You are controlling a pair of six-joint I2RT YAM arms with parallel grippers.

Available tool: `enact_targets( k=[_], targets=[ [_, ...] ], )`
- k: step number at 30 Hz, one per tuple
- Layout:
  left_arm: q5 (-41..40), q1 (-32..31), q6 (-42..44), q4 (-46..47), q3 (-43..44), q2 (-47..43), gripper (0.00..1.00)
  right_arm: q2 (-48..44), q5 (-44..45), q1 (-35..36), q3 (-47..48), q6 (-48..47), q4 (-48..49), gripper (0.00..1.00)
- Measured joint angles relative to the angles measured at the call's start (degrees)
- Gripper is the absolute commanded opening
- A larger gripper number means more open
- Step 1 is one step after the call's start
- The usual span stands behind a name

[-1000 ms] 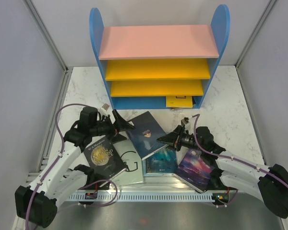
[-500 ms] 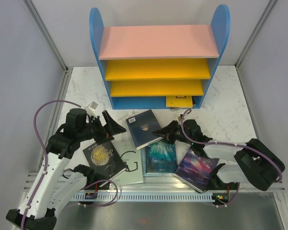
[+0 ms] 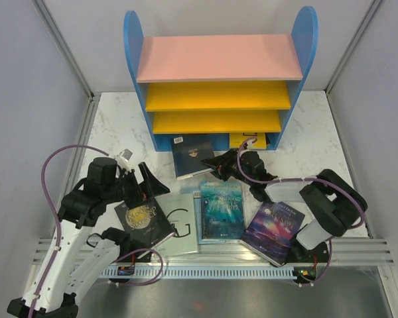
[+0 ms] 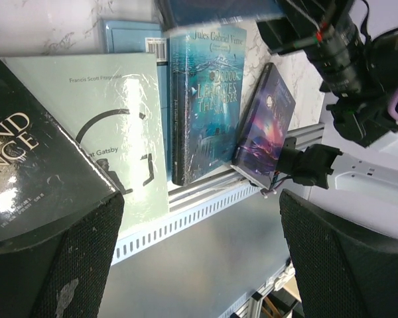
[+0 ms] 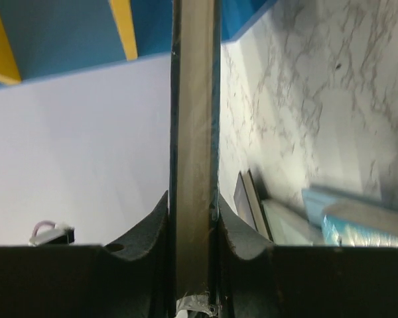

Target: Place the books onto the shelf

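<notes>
The shelf (image 3: 219, 58) stands at the back, with blue sides, a pink top and yellow boards. A yellow book (image 3: 247, 140) lies in its bottom bay. My right gripper (image 3: 212, 159) is shut on a dark blue book (image 3: 191, 152), held nearly flat, cover up, just in front of the blue base; in the right wrist view the book's page edge (image 5: 194, 132) runs up between the fingers (image 5: 149, 228). My left gripper (image 3: 155, 180) is open and empty above the black gold-moon book (image 3: 144, 222). Pale green (image 3: 182, 225), teal (image 3: 220, 209) and purple galaxy (image 3: 275, 225) books lie flat in a row.
A slotted metal rail (image 3: 205, 270) runs along the near table edge, just below the row of books. In the left wrist view the right arm (image 4: 338, 53) crosses the top right corner. Grey walls close in on both sides.
The right gripper has carried the dark blue book back and left, up to the shelf's base. The left arm has drawn back toward the near left, still open.
</notes>
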Motion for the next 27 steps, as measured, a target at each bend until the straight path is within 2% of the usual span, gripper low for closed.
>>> enact_targets(
  k=[8, 16, 17, 18, 19, 20, 21, 27],
  targets=[
    [0.28, 0.00, 0.35, -2.49, 0.17, -1.75, 1.00, 17.51, 8.85, 0.24, 5.01, 5.05, 10.62, 0.00],
    [0.50, 0.00, 0.33, -5.49, 0.17, -5.64, 1.00, 32.11, 14.93, 2.51, 19.19, 9.99, 14.64, 0.01],
    [0.50, 0.00, 0.33, -5.92, 0.17, -6.21, 1.00, 34.23, 14.95, 2.69, 21.86, 10.29, 14.64, 0.31],
    [0.48, 0.00, 0.33, -6.34, 0.17, -6.67, 1.00, 35.93, 14.69, 2.84, 24.04, 10.67, 14.64, 0.46],
    [0.48, 0.00, 0.33, -6.71, 0.17, -7.02, 1.00, 37.22, 14.29, 2.93, 25.57, 11.58, 14.67, 0.78],
    [0.48, 0.00, 0.33, -6.97, 0.17, -7.17, 1.00, 37.83, 13.97, 2.93, 26.25, 12.44, 14.56, 0.93],
    [0.48, 0.00, 0.33, -7.21, 0.17, -7.26, 1.00, 38.14, 13.55, 2.93, 26.45, 12.83, 14.62, 0.98],
    [0.42, 0.00, 0.33, -7.43, 0.15, -7.19, 1.00, 35.23, 12.61, 2.97, 20.26, 13.22, 18.40, 0.98]
  ],
)
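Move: The right hand grips the dark blue book by its near right edge. The book's place on the bottom shelf lies about 17 cm ahead, 12 cm to the left and 7 cm down. The yellow book already shelved stands some 16 cm ahead and 13 cm to the hand's right; the teal book lies about 14 cm back and 4 cm to the right. From the left hand that place is roughly 32 cm ahead, 8 cm to the right and 14 cm lower. Forward and then increasingly to the left, the right hand drives the dark blue book into the bottom shelf, about 12 cm in and 8 cm across while sinking some 6 cm and turning clockwise. There its fingers open wide, letting go of the book's edge, and it starts to back out a couple of centimetres. The empty left hand draws back about 3 cm, still open. ##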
